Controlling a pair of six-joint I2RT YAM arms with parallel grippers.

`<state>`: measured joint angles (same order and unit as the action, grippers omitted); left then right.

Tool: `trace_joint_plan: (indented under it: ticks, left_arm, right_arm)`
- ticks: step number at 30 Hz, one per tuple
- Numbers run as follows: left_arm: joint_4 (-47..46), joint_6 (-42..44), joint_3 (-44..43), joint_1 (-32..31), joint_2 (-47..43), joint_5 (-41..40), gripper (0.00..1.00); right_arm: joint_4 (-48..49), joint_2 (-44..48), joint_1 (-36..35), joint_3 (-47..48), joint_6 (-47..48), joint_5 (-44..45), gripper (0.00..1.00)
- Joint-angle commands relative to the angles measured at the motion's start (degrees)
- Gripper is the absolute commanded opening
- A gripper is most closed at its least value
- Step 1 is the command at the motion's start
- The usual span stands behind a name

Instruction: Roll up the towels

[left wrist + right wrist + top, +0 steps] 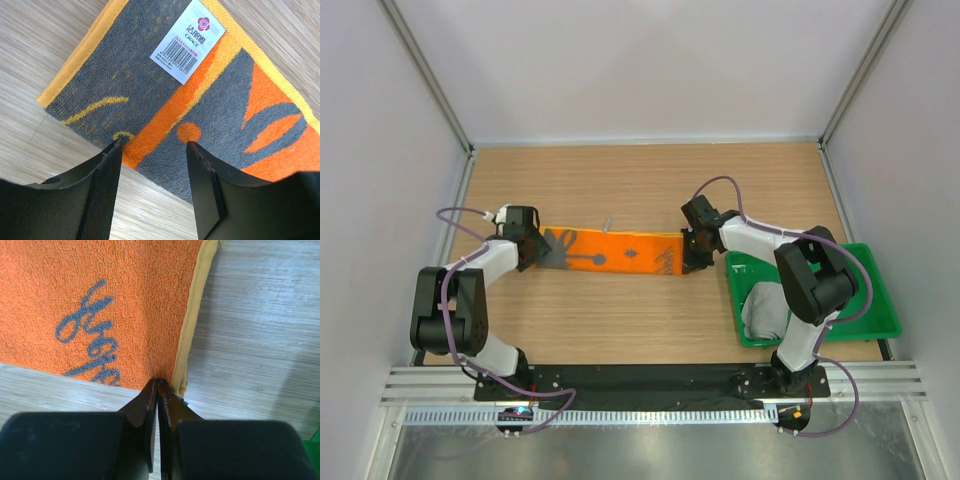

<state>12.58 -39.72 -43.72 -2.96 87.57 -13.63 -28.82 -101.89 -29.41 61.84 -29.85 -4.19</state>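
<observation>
The dark grey and orange towel [620,250] lies flat as a long strip across the middle of the table, orange side up. Its left end shows dark grey with a white barcode label [187,42]. My left gripper [156,142] hovers open over that end's near edge, its fingertips over the cloth [150,85] with nothing between them. My right gripper [157,381] is shut on the near right corner of the towel [100,300], just beside the yellow hem [192,305]. The light grey towel [765,310] lies bunched in the tray.
A green plastic tray [880,310] stands at the right near corner, partly under my right arm [810,275]. Metal frame posts and white walls close in the wooden table [640,180] on three sides.
</observation>
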Motion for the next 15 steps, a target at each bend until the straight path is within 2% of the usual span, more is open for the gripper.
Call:
trace_joint_plan:
  ticks: [1,2,3,5,6,7,9,10,15]
  left_arm:
    - [-1.5,1.84,-0.48,0.06,-0.38,0.53,0.55]
    - [-1.5,1.93,-0.48,-0.11,-0.73,0.36,0.56]
    - [-1.42,1.93,-0.4,-0.29,-1.34,0.27,0.56]
    - [-1.24,1.5,-0.13,-0.9,-3.44,0.53,0.59]
    - [-1.15,1.23,-0.05,-1.08,-4.24,0.71,0.61]
    - [-0.89,0.97,-0.31,-1.34,-4.95,0.88,0.65]
    - [0.6,0.26,-0.92,-1.87,-6.88,1.15,0.68]
    - [1.39,-0.09,-1.79,-2.13,-7.5,1.23,0.73]
    - [8.23,-1.84,-5.75,-3.54,-10.92,1.5,0.79]
  right_arm:
    - [-1.85,2.21,0.32,0.73,2.16,1.64,0.1]
    - [-2.55,2.65,0.23,1.26,2.25,1.2,0.13]
    - [-2.56,3.61,0.32,1.52,2.25,0.59,0.23]
    - [-3.0,6.68,0.32,2.22,1.99,-0.21,0.37]
    - [-3.17,7.74,0.32,2.58,1.9,-0.3,0.49]
    - [-3.43,8.71,0.23,2.75,1.55,-0.21,0.55]
    - [-3.79,11.7,0.23,2.93,0.32,-0.56,0.62]
    - [-3.62,12.84,0.23,2.67,-0.38,-0.82,0.62]
    - [-1.16,18.46,0.32,-3.74,-6.61,-1.44,0.63]
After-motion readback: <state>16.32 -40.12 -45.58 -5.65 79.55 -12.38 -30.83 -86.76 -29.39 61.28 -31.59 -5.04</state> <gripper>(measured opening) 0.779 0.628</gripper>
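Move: The orange towel lies flat, left to right between the hands. Its middle is about 15 cm to the left hand's right and 3 cm ahead, a couple of centimetres below, with the white label 6 cm ahead and 2 cm left of that hand. From the right hand, shut at the towel's near right corner, the middle is some 16 cm left and 4 cm ahead. The grey towel in the green bin sits about 16 cm right and 8 cm back of the right hand. Straight up, roughly 8 cm and quickly after a brief pause, the right hand leaves the towel's near right corner, its fingers parting from nearly shut to well open and letting go of the cloth as they tip outward some 10 degrees. The left hand comes free of the near edge too, rising about 5 cm and drifting 2 cm right while its open fingers spread wider. ##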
